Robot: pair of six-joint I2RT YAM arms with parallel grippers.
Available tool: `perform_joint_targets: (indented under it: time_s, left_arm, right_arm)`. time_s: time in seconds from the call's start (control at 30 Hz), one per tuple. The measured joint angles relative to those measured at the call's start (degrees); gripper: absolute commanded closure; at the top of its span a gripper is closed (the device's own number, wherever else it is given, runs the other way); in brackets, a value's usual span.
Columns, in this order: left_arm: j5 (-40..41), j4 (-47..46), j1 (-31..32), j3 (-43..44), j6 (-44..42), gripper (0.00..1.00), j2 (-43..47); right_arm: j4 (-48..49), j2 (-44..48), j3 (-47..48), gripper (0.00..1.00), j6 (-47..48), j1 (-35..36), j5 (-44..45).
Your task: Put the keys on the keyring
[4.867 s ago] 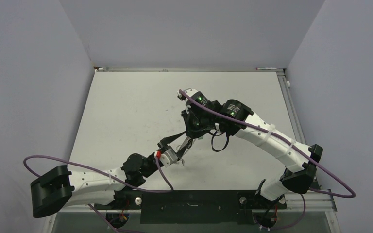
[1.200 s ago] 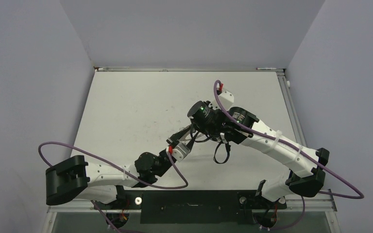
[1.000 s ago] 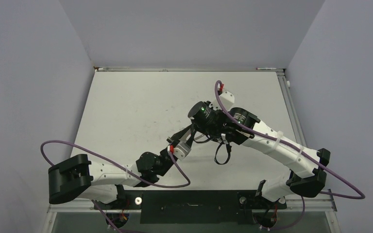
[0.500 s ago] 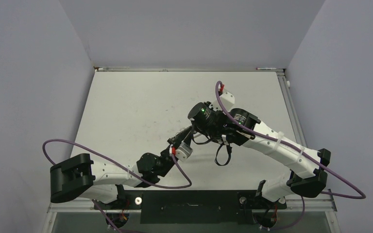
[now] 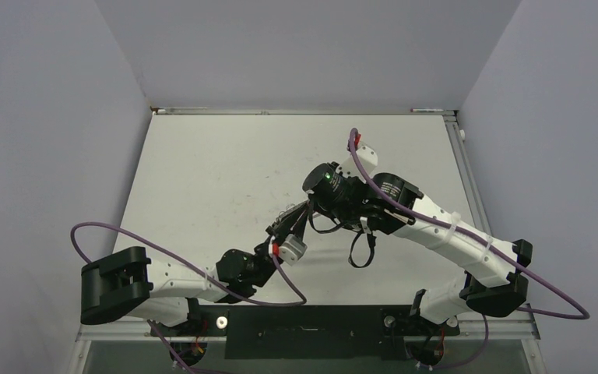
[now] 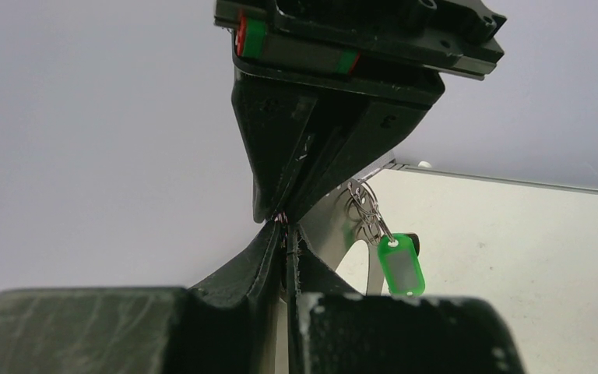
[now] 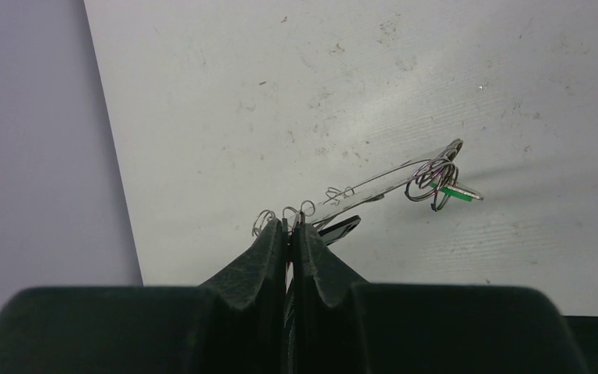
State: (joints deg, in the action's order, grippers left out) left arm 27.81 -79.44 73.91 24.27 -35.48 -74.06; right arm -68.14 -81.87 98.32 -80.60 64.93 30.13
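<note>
Both grippers meet tip to tip above the middle of the table (image 5: 202, 171). My right gripper (image 7: 290, 224) is shut, and thin wire loops of the keyring (image 7: 284, 213) stick out at its tips. A flat silvery metal piece runs away from those tips to a bunch of rings (image 7: 432, 175) with a green tag (image 7: 455, 192). In the left wrist view my left gripper (image 6: 284, 227) is shut right under the right fingertips (image 6: 269, 187); what it pinches is hidden. The rings (image 6: 364, 204) and the green tag (image 6: 401, 265) hang just to the right. From above, the left gripper (image 5: 292, 224) and right gripper (image 5: 302, 214) touch.
A black loop (image 5: 358, 249) hangs under the right arm. Purple cables (image 5: 109, 230) arch off both arms. Grey walls close in the table on three sides, and a metal rail (image 5: 467, 171) runs along its right edge.
My left gripper has closed at the right gripper's tips. Both arms have drifted a little upward, with the right gripper staying shut.
</note>
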Motion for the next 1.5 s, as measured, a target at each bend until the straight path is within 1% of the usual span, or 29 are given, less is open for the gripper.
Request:
perform_joint_targets:
  time_s: [0.33,0.57,0.83,0.87,0.93,1.07,1.1,1.2,1.27,1.33,1.47,1.5]
  left_arm:
    - [-0.4,-2.0,0.3,-2.1,-1.1,1.0,0.6]
    - [-1.0,-2.6,0.7,-4.2,-1.2,1.0,3.2]
    - [-1.2,-2.7,0.7,-4.6,-1.7,1.0,3.5]
    - [-1.3,-2.9,0.7,-4.7,-1.9,0.99,3.5]
    - [-2.2,-3.3,0.7,-5.4,-2.7,0.97,3.8]
    - [-5.1,-2.4,0.7,-8.1,-4.3,0.97,6.2]
    - [-5.9,-1.4,0.7,-8.7,-4.7,0.93,7.4]
    - [-6.9,2.1,0.7,-9.6,-5.9,0.73,10.4]
    - [-6.4,7.1,0.5,-10.9,-6.8,0.64,12.9]
    - [-6.4,12.4,0.3,-11.8,-7.5,0.57,14.8]
    - [-6.6,21.3,0.5,-12.2,-8.5,0.47,19.4]
    - [-6.7,23.5,0.8,-12.3,-8.5,0.43,21.6]
  right_arm:
    - [-0.3,0.0,0.4,0.95,0.0,0.2,-0.8]
    - [0.0,0.0,1.0,0.95,-0.1,0.8,-2.2]
    - [0.3,0.0,1.2,0.95,0.2,0.8,-2.7]
    - [0.3,0.0,1.5,0.95,0.2,0.8,-2.9]
    - [0.2,0.0,1.9,0.95,0.4,0.8,-3.5]
    - [-0.6,0.0,2.0,0.95,0.6,0.9,-5.9]
    - [-0.9,0.0,2.0,0.95,0.6,0.9,-6.5]
    - [-1.2,0.0,2.0,0.95,0.9,0.8,-7.1]
    - [-1.7,0.9,2.1,0.95,1.6,0.0,-6.1]
    - [-2.3,2.3,2.8,0.95,2.1,-1.0,-5.3]
    - [-2.7,5.3,4.2,0.95,3.5,-2.4,-4.5]
    - [-2.7,5.9,4.3,0.95,3.7,-2.4,-4.4]
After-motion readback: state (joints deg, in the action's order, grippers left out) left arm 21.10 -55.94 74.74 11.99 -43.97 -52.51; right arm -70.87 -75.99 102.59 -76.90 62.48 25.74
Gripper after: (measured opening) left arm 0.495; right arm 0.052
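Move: Right between the two closed grippers is the small ring at the plate's edge, about 1 cm ahead of and 1 cm above the left hand, and some 1 cm below the right hand. Counted from the right hand, the plate's middle lies roughly 5 cm to the right, 2 cm ahead and 3 cm lower; the green tag hangs about 11 cm to the right, 2 cm ahead and 4 cm below. Drawing slowly back and left together, both hands keep their pinch at the ring, the left moving about 3 cm and the right a little less. Then the left fingers open to half wide and come free, dropping some 5 cm and edging farther left as the wrist rolls about 20 degrees, left side up. The right keeps its grip and swings off about 4 cm right and 4 cm up. ##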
